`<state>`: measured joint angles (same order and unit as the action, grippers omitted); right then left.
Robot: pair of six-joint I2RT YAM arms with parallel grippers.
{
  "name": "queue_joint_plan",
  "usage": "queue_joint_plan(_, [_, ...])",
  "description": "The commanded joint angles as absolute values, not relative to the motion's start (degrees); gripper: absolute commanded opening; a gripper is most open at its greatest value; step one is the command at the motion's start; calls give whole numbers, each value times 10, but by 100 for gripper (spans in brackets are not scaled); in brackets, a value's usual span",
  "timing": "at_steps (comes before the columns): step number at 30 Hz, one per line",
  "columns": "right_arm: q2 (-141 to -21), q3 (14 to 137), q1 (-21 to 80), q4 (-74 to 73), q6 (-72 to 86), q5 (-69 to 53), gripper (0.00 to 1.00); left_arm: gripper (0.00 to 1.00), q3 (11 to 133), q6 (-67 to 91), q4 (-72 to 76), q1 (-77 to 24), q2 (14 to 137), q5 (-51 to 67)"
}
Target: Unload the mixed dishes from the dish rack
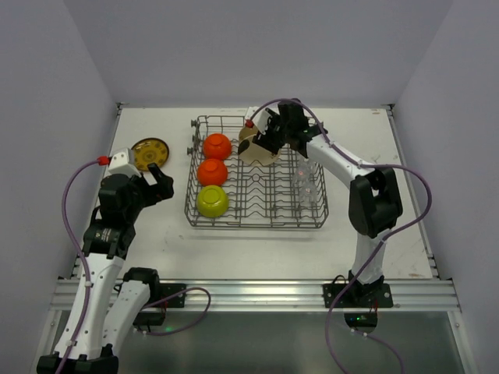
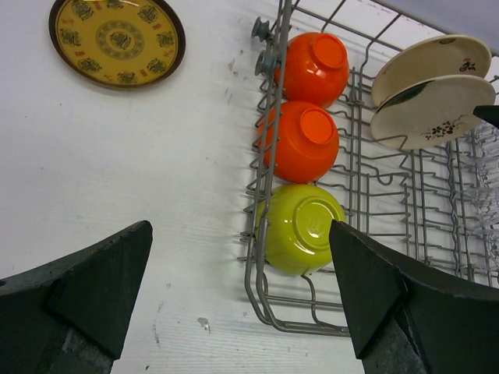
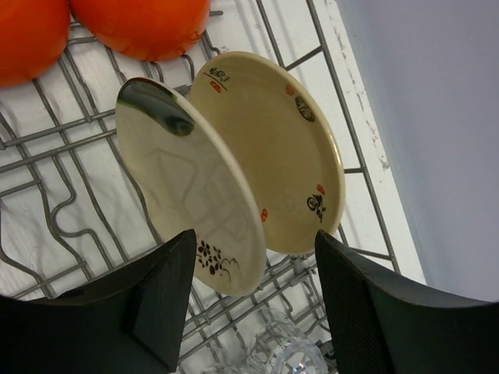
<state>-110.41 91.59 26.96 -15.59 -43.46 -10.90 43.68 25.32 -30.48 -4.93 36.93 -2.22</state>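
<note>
The grey wire dish rack (image 1: 257,223) holds two orange bowls (image 1: 217,146) (image 1: 212,172) and a yellow-green bowl (image 1: 212,201) in its left row. Two beige plates stand on edge at its back. Clear glasses (image 1: 306,187) stand on its right side. My right gripper (image 3: 256,238) is open, its fingers on either side of the lower rims of the near plate (image 3: 187,187) and the far plate (image 3: 273,164), gripping neither. Left of the rack, my left gripper (image 2: 242,288) hangs wide open over bare table, holding nothing.
A yellow plate with a dark brown pattern (image 1: 150,153) lies flat on the table left of the rack, just beyond my left gripper. A clear glass (image 3: 284,354) sits in the rack right under my right gripper. Walls close the table at the back and sides.
</note>
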Motion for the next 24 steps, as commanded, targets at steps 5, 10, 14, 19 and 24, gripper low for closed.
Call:
queue_joint_plan(5, [-1125, 906, 270, -89, -484, -150, 57, 100, 436, 235, -297, -52, 374, -13])
queue_joint_plan(10, [-1136, 910, 270, -77, -502, -144, 43, 100, 434, 234, -294, -52, 369, -8])
queue_joint_plan(14, [-1141, 911, 267, -79, -520, -141, 35, 100, 433, 234, -294, -52, 369, -6])
queue_joint_plan(19, [-1140, 909, 265, -85, -529, -147, 27, 100, 433, 234, -293, -52, 367, -6])
queue_joint_plan(24, [-1131, 903, 265, -91, -534, -142, 16, 100, 432, 234, -293, -53, 367, -6])
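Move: To the right hand's left, about 5 cm over and 5 cm below, stands the middle of the front cream plate, level with it in reach. The rear plate stands some 4 cm beyond the front one; the far orange bowl lies about 10 cm left of the front plate. The nearest glass is roughly 8 cm to the hand's right, 1 cm back. From the left hand, the front plate lies about 24 cm ahead and 27 cm right. Sinking about 2.5 cm and then easing some 1.5 cm forward and 1 cm left, the right hand brings its fingertips over the right-hand upper rim of the front plate, one on each face. The half-open fingers close nearly shut throughout and pinch the rim, the wrist turning only slightly counter-clockwise. ##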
